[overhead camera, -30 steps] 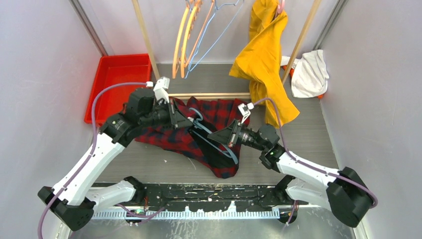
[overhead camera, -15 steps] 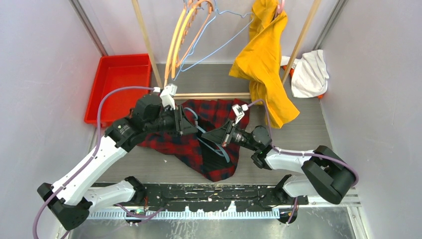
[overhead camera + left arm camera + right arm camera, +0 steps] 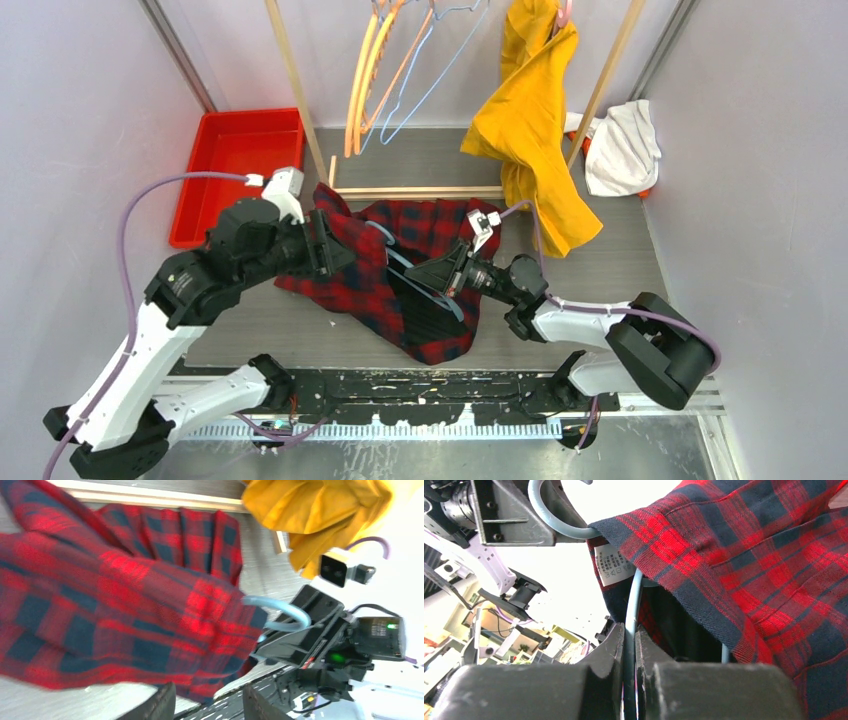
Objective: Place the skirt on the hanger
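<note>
The red and dark-blue plaid skirt (image 3: 405, 262) hangs above the grey table, draped over a light-blue hanger (image 3: 412, 275) whose wire runs inside it. My right gripper (image 3: 434, 275) is shut on the hanger wire (image 3: 630, 630), just below the skirt's waistband (image 3: 704, 555) and its white label. The hanger's hook (image 3: 282, 615) pokes out of the skirt (image 3: 115, 600) toward the right arm. My left gripper (image 3: 345, 252) stands open at the skirt's left side. Its fingers (image 3: 161, 705) are apart, with nothing pinched between them.
A red bin (image 3: 235, 160) sits at the back left. Orange and blue hangers (image 3: 385, 75) hang from the rack. A yellow garment (image 3: 530, 120) hangs at the back right and a white cloth (image 3: 622, 148) lies beside it. A wooden rack bar (image 3: 420, 192) runs behind the skirt.
My left gripper has opened, let go of the skirt and drawn back to the left. The right gripper keeps its hold on the hanger. The rack's hangers have swung.
</note>
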Robot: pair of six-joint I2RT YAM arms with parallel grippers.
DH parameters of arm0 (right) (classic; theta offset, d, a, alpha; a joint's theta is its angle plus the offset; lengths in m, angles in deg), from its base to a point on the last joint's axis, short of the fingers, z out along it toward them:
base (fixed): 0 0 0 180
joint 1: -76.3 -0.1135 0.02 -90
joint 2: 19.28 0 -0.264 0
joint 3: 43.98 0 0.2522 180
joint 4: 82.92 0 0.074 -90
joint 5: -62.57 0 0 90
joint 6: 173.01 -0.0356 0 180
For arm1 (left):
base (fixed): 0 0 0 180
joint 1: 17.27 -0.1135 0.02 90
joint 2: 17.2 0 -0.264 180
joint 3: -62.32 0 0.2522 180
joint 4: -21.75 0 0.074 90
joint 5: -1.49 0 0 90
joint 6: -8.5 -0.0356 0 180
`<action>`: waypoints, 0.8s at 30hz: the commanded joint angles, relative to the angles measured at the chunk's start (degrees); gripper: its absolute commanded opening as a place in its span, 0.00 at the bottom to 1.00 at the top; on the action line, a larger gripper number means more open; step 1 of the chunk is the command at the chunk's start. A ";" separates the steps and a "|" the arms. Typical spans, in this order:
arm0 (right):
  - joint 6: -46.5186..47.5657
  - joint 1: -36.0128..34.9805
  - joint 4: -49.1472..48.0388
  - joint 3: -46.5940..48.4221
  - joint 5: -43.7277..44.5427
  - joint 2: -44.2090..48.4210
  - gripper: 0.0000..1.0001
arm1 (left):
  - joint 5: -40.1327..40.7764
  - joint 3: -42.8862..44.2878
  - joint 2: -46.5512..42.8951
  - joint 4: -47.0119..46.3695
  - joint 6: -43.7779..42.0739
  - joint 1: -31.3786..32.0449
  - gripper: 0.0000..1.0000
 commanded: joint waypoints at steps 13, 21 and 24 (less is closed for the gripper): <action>5.36 -1.02 -9.70 5.79 0.82 8.67 0.01 | 16.25 15.17 5.84 12.16 10.01 -3.15 0.88; 6.44 -1.56 -9.56 9.53 2.10 15.25 0.01 | 21.65 33.41 8.41 20.88 7.98 -3.33 0.99; 6.36 -1.56 -9.51 10.12 3.42 19.79 0.01 | 22.02 38.20 8.32 21.90 7.23 -3.27 0.99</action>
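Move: The plaid skirt's middle lies about 7 cm to the left hand's right, 2 cm ahead and some 13 cm below. The blue hanger's hook is roughly 5 cm ahead, 6 cm right and 5 cm below; the red bin is 16 cm ahead, 26 cm left and well below. From the right hand, already pinching the hanger, the skirt's middle is about 5 cm left, 2 cm ahead and 8 cm below, the hook 5 cm ahead and 6 cm left. Up and to the left goes the empty left hand, backing off from the blue hanger's hook: first some 4 cm leftward and a little forward, then a quick climb of about 10 cm while the half-open fingers spread fully and the wrist turns counter-clockwise. The right hand keeps its pinch on the hanger and lifts it about 10 cm, fingertips tipping upward. ##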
